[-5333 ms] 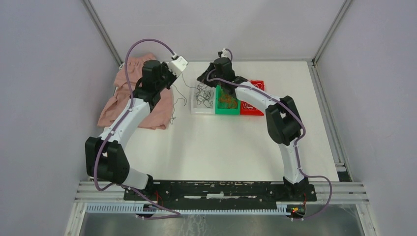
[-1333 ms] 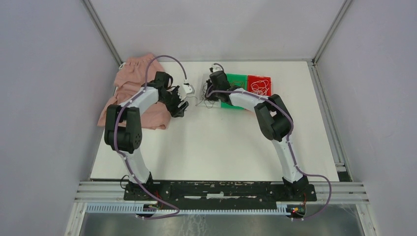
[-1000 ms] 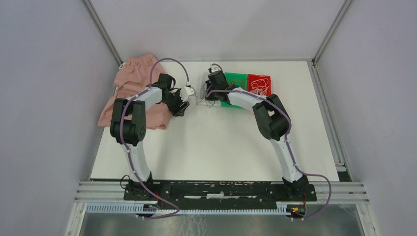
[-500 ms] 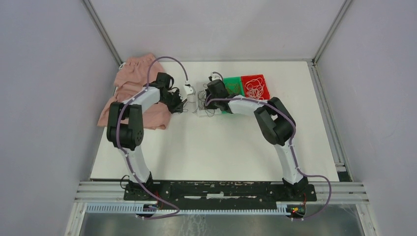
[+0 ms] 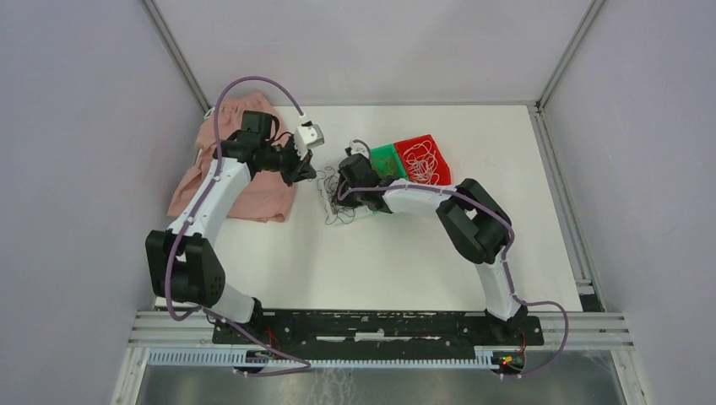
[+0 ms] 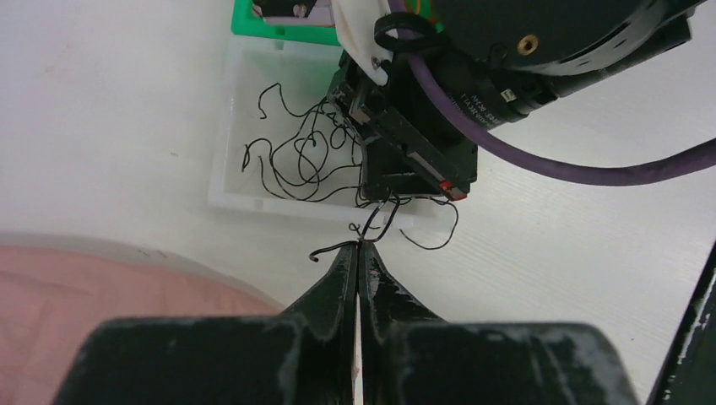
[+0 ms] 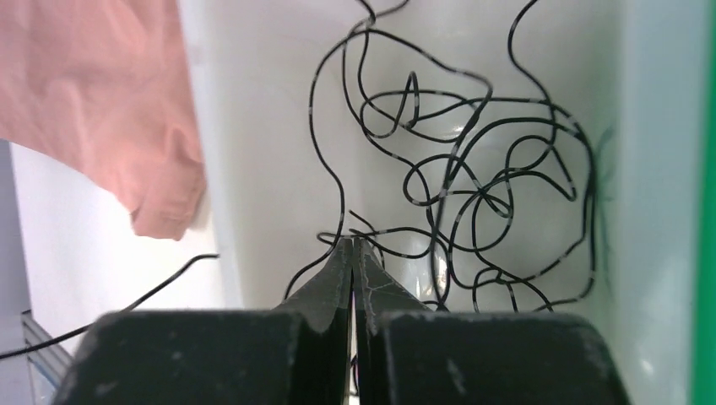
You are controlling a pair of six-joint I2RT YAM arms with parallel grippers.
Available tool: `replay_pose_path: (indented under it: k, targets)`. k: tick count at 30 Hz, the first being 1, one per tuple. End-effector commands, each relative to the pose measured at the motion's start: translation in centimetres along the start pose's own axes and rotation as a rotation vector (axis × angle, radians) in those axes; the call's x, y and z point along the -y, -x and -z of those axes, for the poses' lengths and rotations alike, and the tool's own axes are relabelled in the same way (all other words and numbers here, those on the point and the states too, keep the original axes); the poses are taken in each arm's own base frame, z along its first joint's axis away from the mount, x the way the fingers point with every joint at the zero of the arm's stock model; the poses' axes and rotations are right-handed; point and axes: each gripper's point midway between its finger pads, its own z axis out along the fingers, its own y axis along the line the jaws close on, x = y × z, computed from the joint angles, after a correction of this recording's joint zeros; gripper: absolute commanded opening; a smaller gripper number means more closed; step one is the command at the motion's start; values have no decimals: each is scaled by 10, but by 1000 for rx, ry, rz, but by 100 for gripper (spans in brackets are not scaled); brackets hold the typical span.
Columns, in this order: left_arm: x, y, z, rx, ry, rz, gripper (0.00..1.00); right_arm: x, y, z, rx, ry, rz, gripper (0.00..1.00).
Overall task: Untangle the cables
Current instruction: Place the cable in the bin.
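Note:
A clump of black cables lies in and over the white tray. In the left wrist view my left gripper is shut on one black cable strand just outside the tray rim, and the strand runs back to the black cables. My right gripper reaches into the tray. In its wrist view the right gripper is shut, with a strand of the black cables caught at its tips. White cables fill the red bin.
A pink cloth lies left of the tray under my left arm, also seen as pink cloth and pink cloth. A green bin sits between the white tray and the red bin. The enclosure's walls surround the table.
My left gripper has shut on a black strand and moved nearer. The right gripper has moved nearer, and the three bins have shifted and turned with it.

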Motion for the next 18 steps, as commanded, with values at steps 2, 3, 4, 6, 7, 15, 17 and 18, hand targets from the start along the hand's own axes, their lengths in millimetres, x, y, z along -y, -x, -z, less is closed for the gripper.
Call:
replay_pose_path:
  k: [2, 3, 4, 6, 7, 15, 17, 18]
  targets:
    - [7, 30, 0, 95, -41, 123, 3, -27, 70, 50, 165, 84, -57, 5]
    - [7, 35, -1, 108, -47, 135, 3, -26, 75, 54, 168, 96, -61, 7]
    - [8, 39, -1, 118, -57, 146, 3, -23, 79, 56, 165, 108, -69, 8]
    - [12, 49, -4, 134, -81, 176, 3, -22, 88, 62, 165, 154, -83, 9]
    - [14, 55, -4, 142, -91, 184, 3, -21, 91, 65, 162, 169, -80, 11]
    - [48, 73, 15, 131, -144, 181, 3, -8, 107, 80, 133, 212, -24, 28]
    - [55, 72, 21, 131, -144, 177, 3, -5, 108, 82, 130, 215, -18, 30]
    - [57, 74, 24, 143, -140, 170, 3, -4, 109, 82, 131, 214, -18, 30]
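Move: The white bin's middle lies about 8 cm to the right of the left hand, roughly 3 cm ahead and 16 below; the left fingers still pinch a black cable end. From the shut right hand, low at the bin's rear part, that middle is some 3 cm ahead, straight in line and a little below. The green bin is about 6 cm ahead and 11 to the right of the right hand, the red one 9 ahead and 21 right. Rising from the white bin, the right hand climbs nearly 9 cm, then swings right and forward about 5 cm each way towards the green bin, fingers tilting flatter and opening to roughly a third. Meanwhile the left hand keeps its pinch on the black cable end, carrying it some 5 cm right across the bin's left side, up and slightly back, its fingers turning to point more to the right. ##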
